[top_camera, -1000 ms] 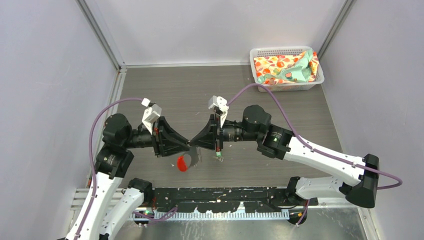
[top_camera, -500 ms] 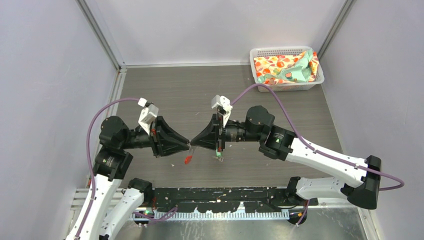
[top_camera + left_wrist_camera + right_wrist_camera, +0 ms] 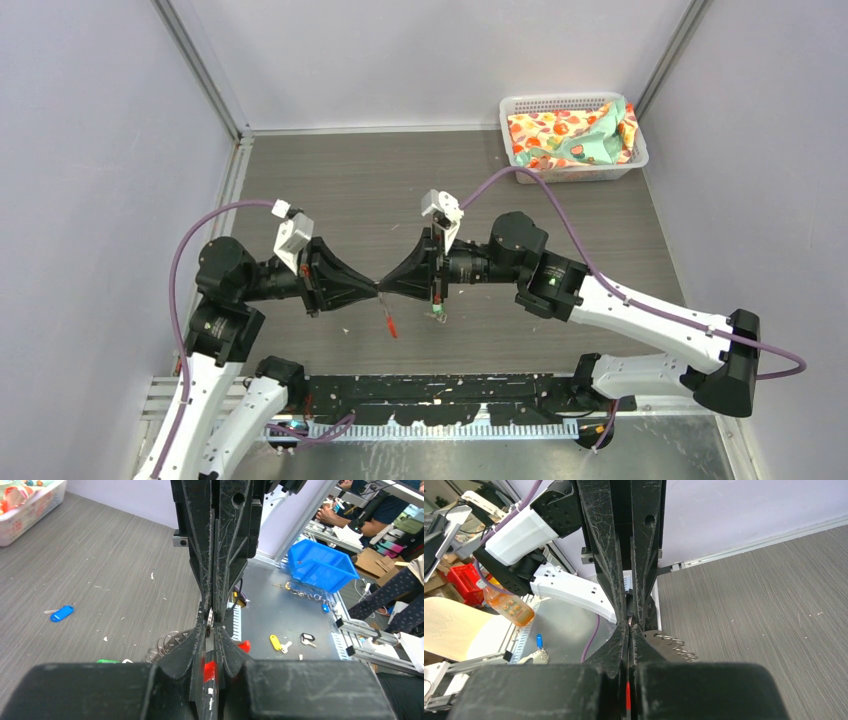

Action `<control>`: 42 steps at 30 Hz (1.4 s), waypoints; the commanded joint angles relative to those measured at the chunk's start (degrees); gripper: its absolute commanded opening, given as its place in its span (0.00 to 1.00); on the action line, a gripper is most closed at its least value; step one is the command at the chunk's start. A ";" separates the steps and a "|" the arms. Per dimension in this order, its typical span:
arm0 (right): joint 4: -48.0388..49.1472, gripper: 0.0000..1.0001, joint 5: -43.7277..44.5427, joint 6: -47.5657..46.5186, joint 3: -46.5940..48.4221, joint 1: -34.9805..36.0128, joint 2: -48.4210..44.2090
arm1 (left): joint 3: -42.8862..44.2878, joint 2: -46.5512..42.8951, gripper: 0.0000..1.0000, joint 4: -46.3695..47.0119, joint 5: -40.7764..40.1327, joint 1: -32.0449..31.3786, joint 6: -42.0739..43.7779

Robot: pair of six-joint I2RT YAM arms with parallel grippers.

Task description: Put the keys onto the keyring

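Note:
Both grippers meet tip to tip above the table's middle. My left gripper [image 3: 373,289] and my right gripper [image 3: 385,288] are each shut on the keyring's thin wire. The keyring's silvery loops [image 3: 167,641] bulge out beside my left fingers, and its red tag [image 3: 389,322] hangs below the tips. In the right wrist view the loops [image 3: 669,645] stick out to the right of my shut right gripper [image 3: 629,627]. The green key [image 3: 437,311] lies on the table under the right gripper. The blue key [image 3: 61,613] lies flat farther off, hidden in the top view.
A white basket [image 3: 573,135] of colourful cloth stands at the back right corner. Grey walls close in the left, back and right sides. A blue bin [image 3: 320,565] and a yellow-headed key [image 3: 276,642] lie on the metal bench past the table's near edge.
The left jaws have closed on the ring wire. The red tag swung from the left side to hang narrow below the tips. The left arm drew back slightly leftward.

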 commanded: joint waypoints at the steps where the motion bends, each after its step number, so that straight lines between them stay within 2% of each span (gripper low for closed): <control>1: 5.09 0.01 1.90 0.68 1.54 0.14 0.08 | -1.00 -1.09 0.12 2.13 -2.99 -0.10 0.77; 4: 5.09 0.01 2.71 0.34 2.14 0.12 0.26 | -1.37 -1.72 0.12 1.92 -5.96 -0.11 0.74; 11: 5.25 0.01 2.45 -0.14 2.87 0.13 3.08 | -2.02 -1.92 0.30 6.52 -10.16 -0.10 -4.44; 13: 5.88 0.01 2.42 0.25 2.94 0.18 3.53 | -1.87 -1.41 0.28 6.66 -10.13 -0.10 -4.75; 18: 5.41 0.01 2.93 0.16 3.11 0.15 2.54 | -1.23 -1.12 0.17 4.23 -8.91 -0.10 -3.54; 27: 5.56 0.01 3.29 0.72 1.67 0.13 0.74 | 2.80 -0.47 0.22 -4.92 -10.39 -0.10 1.56; 29: 5.59 0.01 3.10 0.71 1.87 0.14 0.90 | 2.99 -0.80 0.26 -5.76 -10.75 -0.10 1.82; 31: 5.61 0.01 3.24 0.66 2.02 0.14 0.87 | 3.04 -1.22 0.34 -6.47 -10.89 -0.10 2.09; 38: 3.84 0.01 3.82 -0.52 2.07 0.13 -0.98 | 4.39 -2.12 0.53 -8.88 -9.11 -0.10 3.93; 42: 3.34 0.01 3.29 -0.35 1.98 0.06 -1.46 | 4.65 -2.94 0.57 -8.05 -8.23 -0.10 4.47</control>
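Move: The keyring hangs just under both sets of fingertips from a ring pinched by the right hand. Its plate's middle lies roughly 2 cm back, 1 cm right and 5 cm below the left hand. From the right hand the plate is about 2 cm back, neither left nor right, and 6 cm down. On the table some 35 cm below the left hand lie the green key, about 5 cm ahead and 8 cm right, and the blue key, roughly 17 cm ahead and 16 cm right. The keyring's ring stays pinched in the shut right fingers, which carry it about 1.5 cm forward and left, dipping, then ease back and up. The left hand goes forward some 2 cm beside it, turning about 10 degrees counter-clockwise; its nearly shut fingers part a little, narrow, then spread wide around the ring and plate, coming free of it. ##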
